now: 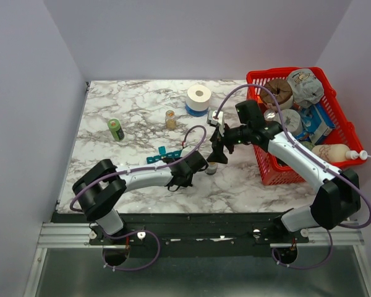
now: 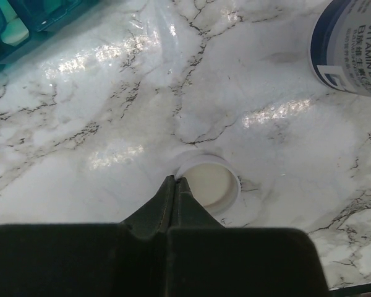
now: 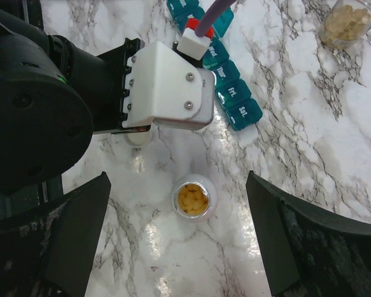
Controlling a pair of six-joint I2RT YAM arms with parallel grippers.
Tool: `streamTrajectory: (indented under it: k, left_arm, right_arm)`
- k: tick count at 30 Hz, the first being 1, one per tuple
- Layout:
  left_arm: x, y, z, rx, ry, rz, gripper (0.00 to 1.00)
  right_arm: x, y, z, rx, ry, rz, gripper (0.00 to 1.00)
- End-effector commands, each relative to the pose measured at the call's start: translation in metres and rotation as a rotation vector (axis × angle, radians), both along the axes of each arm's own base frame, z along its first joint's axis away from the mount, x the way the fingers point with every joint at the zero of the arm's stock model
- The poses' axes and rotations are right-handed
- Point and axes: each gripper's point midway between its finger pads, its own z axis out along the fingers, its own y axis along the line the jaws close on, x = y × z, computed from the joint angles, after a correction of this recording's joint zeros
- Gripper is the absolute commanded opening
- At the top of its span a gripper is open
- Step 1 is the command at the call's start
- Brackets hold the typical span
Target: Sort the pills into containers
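The teal pill organizer [image 1: 163,155] lies on the marble with one lid open and day labels showing [image 3: 226,81]. One pale pill [image 2: 15,31] sits in a compartment at its end. An open white bottle [image 3: 193,199] stands upright, full of yellow-tan pills. My right gripper [image 3: 178,184] hovers over it, open, with a finger on each side. My left gripper [image 2: 175,180] is shut. Its tips touch the rim of an upturned white cap [image 2: 209,185], and nothing shows between them. The same bottle [image 2: 352,49] is at the top right of the left wrist view.
A small amber jar [image 1: 170,119] of tan pieces stands behind the organizer. A green can [image 1: 115,129] and a white tape roll [image 1: 198,98] stand further back. A red basket [image 1: 269,170] full of items sits on the right.
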Motion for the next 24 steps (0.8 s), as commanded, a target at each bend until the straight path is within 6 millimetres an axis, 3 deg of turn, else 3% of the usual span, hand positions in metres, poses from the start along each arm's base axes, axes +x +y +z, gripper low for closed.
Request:
streamTrajectory:
  k: [1, 3, 4, 6, 7, 10, 13, 14, 15, 17, 18, 20, 21, 23, 24]
  left_arm:
    - [0.005, -0.003, 0.029, -0.106, -0.085, -0.011, 0.0]
    - [0.006, -0.009, 0.037, -0.219, -0.121, -0.03, 0.0]
    - [0.008, -0.015, 0.059, -0.335, -0.141, -0.055, 0.0]
    - [0.009, -0.02, 0.074, -0.5, -0.189, -0.085, 0.0]
    - [0.006, -0.027, 0.105, -0.648, -0.225, -0.13, 0.0]
    - [0.016, -0.018, 0.157, -0.939, -0.363, -0.146, 0.0]
    - [0.016, -0.011, 0.203, -1.178, -0.436, -0.169, 0.0]
    - [0.014, -0.011, 0.214, -1.249, -0.421, -0.165, 0.0]
    - [0.015, -0.007, 0.236, -1.332, -0.48, -0.177, 0.0]
    - [0.016, -0.004, 0.253, -1.433, -0.508, -0.17, 0.0]
    - [0.012, 0.004, 0.276, -1.547, -0.552, -0.169, 0.0]
    - [0.014, 0.008, 0.285, -1.634, -0.565, -0.144, 0.0]
    - [0.009, 0.016, 0.304, -1.722, -0.608, -0.155, 0.0]
    - [0.011, 0.019, 0.31, -1.776, -0.625, -0.157, 0.0]
    - [0.006, 0.022, 0.323, -1.821, -0.665, -0.195, 0.0]
  right_arm:
    - [-0.011, -0.002, 0.005, 0.025, -0.022, 0.05, 0.99]
    - [-0.013, -0.003, 0.014, 0.037, -0.064, 0.063, 0.99]
    - [-0.012, -0.003, 0.021, 0.045, -0.101, 0.082, 0.99]
    - [-0.015, -0.002, 0.038, 0.075, -0.166, 0.109, 1.0]
    - [-0.015, -0.001, 0.05, 0.091, -0.216, 0.135, 1.0]
    - [-0.022, 0.01, 0.078, 0.174, -0.233, 0.213, 1.0]
    - [-0.054, 0.026, 0.1, 0.352, -0.15, 0.41, 1.0]
    - [-0.071, 0.03, 0.118, 0.445, -0.111, 0.506, 1.0]
    - [-0.075, 0.036, 0.126, 0.474, -0.109, 0.541, 1.0]
    - [-0.075, 0.046, 0.133, 0.472, -0.047, 0.527, 1.0]
    - [-0.07, 0.052, 0.142, 0.466, -0.086, 0.51, 1.0]
    - [-0.067, 0.057, 0.146, 0.465, -0.019, 0.477, 1.0]
    - [-0.058, 0.061, 0.149, 0.468, -0.043, 0.443, 1.0]
    - [-0.055, 0.063, 0.15, 0.47, 0.006, 0.401, 1.0]
    - [-0.046, 0.065, 0.152, 0.471, -0.019, 0.358, 1.0]
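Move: The left fingers are already shut on the white lid's rim, right down at the table. Its goal, the open right gripper, is about 6 cm ahead, 8 to the right and 16 above. The open pill bottle stands some 6 cm ahead and 8 right of the left hand; the teal pill organizer lies about 10 ahead and 6 left. From the right hand, the lid is roughly 6 cm back, 8 left and 16 down, with the bottle almost straight beneath, 13 down. Lift the left gripper some 23 cm with the lid still pinched, easing about 4 cm forward, and swing its fingers some 85 degrees from pointing down to pointing right, so the lid comes up in front of the right gripper's mouth. Raise the wide-open right gripper about 13 cm, drawing it 5 cm back and then left as well, and tip its fingers towards level; don't close on the lid yet. ##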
